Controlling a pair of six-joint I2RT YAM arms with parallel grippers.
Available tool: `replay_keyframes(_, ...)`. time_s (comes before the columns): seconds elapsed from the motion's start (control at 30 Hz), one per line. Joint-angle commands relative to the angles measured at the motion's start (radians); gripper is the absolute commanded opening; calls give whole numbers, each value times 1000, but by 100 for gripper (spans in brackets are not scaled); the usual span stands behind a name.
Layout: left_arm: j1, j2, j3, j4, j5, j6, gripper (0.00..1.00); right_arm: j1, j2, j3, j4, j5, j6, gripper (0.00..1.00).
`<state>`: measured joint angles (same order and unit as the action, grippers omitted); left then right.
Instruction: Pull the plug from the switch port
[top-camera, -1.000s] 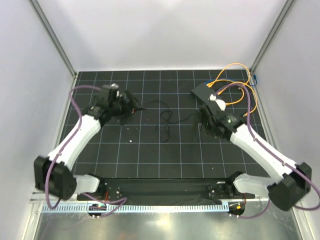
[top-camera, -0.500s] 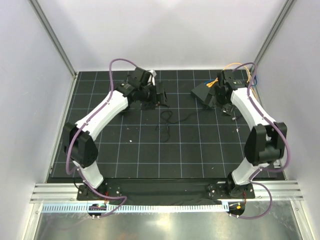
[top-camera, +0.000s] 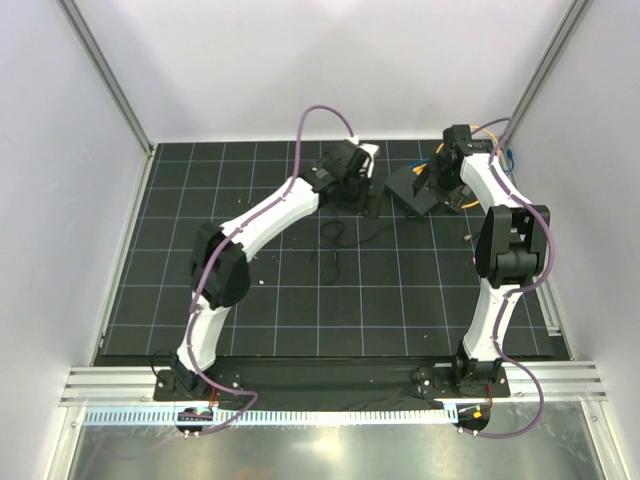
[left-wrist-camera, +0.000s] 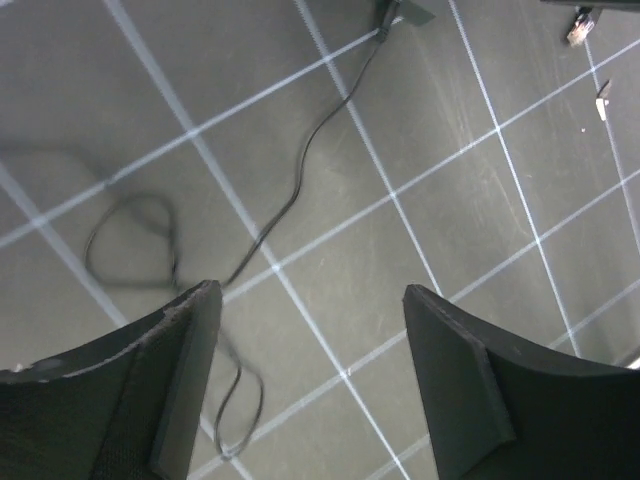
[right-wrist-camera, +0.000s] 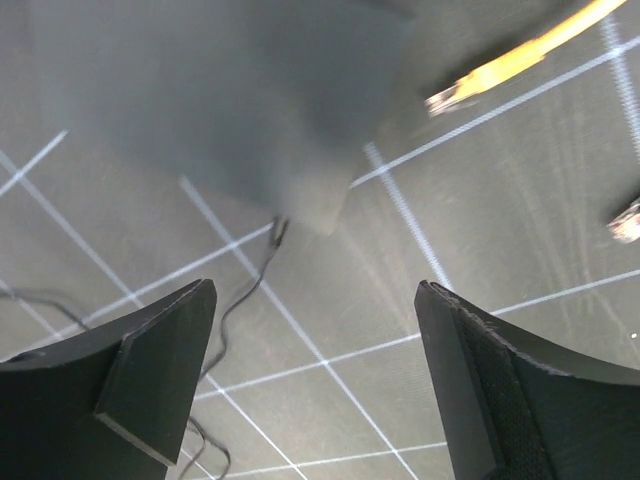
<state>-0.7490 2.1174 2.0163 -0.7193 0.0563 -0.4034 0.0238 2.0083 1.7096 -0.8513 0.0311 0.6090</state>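
The flat black box (top-camera: 408, 186) lies at the back right of the mat, and orange cables (top-camera: 478, 131) loop behind it. In the right wrist view the box (right-wrist-camera: 230, 90) is a blur at the top. An orange cable with a pale plug (right-wrist-camera: 447, 97) ends close to the box's right edge. The blur hides the switch port and whether the plug sits in it. My right gripper (right-wrist-camera: 315, 288) hangs open just above the box (top-camera: 428, 180), holding nothing. My left gripper (top-camera: 366, 195) is also open, left of the box, over bare mat (left-wrist-camera: 310, 292).
A thin black wire (left-wrist-camera: 300, 170) snakes across the mat in loops (top-camera: 332, 240) and runs up to the box's corner (right-wrist-camera: 278, 232). Small pale bits (left-wrist-camera: 580, 25) lie on the mat. White walls and metal posts close in the back and sides.
Both arms have stretched toward the back of the mat. The left gripper travelled right toward the box. The right gripper came over the box, its jaws a little narrower.
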Motion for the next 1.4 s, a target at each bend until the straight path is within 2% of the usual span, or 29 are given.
replay_keyframes(0.0,-3,77,91,44,-6,63,75,-12,0,30,41,-16,38,86)
replay_keyframes(0.2,-15,237,300,55,-33,38,72,-10,36,38,110,0,66,79)
replay_keyframes(0.4,-50,282,231,305,5,35,72,-56,41,10,215,-17,97,77)
replay_keyframes(0.43,-58,289,226,329,25,35,72,-59,41,4,234,-72,95,75)
replay_keyframes(0.53,-67,343,246,418,51,26,70,-67,53,21,259,-95,86,72)
replay_keyframes(0.67,-85,412,301,471,30,43,67,-67,61,18,281,-141,81,63)
replay_keyframes(0.8,-89,464,320,491,-30,70,65,-68,41,-16,299,-140,86,60)
replay_keyframes(0.83,-89,469,318,504,-36,86,65,-68,41,-19,304,-145,83,56)
replay_keyframes(1.07,-90,509,322,537,-98,153,60,-68,38,-27,321,-178,78,54)
replay_keyframes(1.1,-90,509,323,537,-102,161,60,-68,40,-30,324,-181,74,52)
replay_keyframes(1.37,-90,532,322,589,-67,181,53,-68,52,-51,345,-197,75,49)
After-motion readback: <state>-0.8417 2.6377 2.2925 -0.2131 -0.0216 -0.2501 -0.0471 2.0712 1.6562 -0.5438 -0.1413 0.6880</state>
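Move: The black power plug sits in the front face of the switch, about 10 cm ahead of the left hand, 14 cm to its right and 15 cm below. The cable loop lies 3 cm ahead and 8 cm left of that hand. From the right hand the switch's middle is some 10 cm ahead, 2 cm left and 8 cm down, with the plug 4 cm ahead and 3 cm left, and the loose yellow connector 6 cm ahead and 6 cm right. The left hand heads for the plug, going right and down by about 12 cm each and forward 7 cm, its fingers tipping up roughly 15 degrees to point farther outward, and stops just short of it. The right hand eases forward about 6 cm over the switch and tilts 15 degrees or so. Both grippers close partway, with no contact visible. ##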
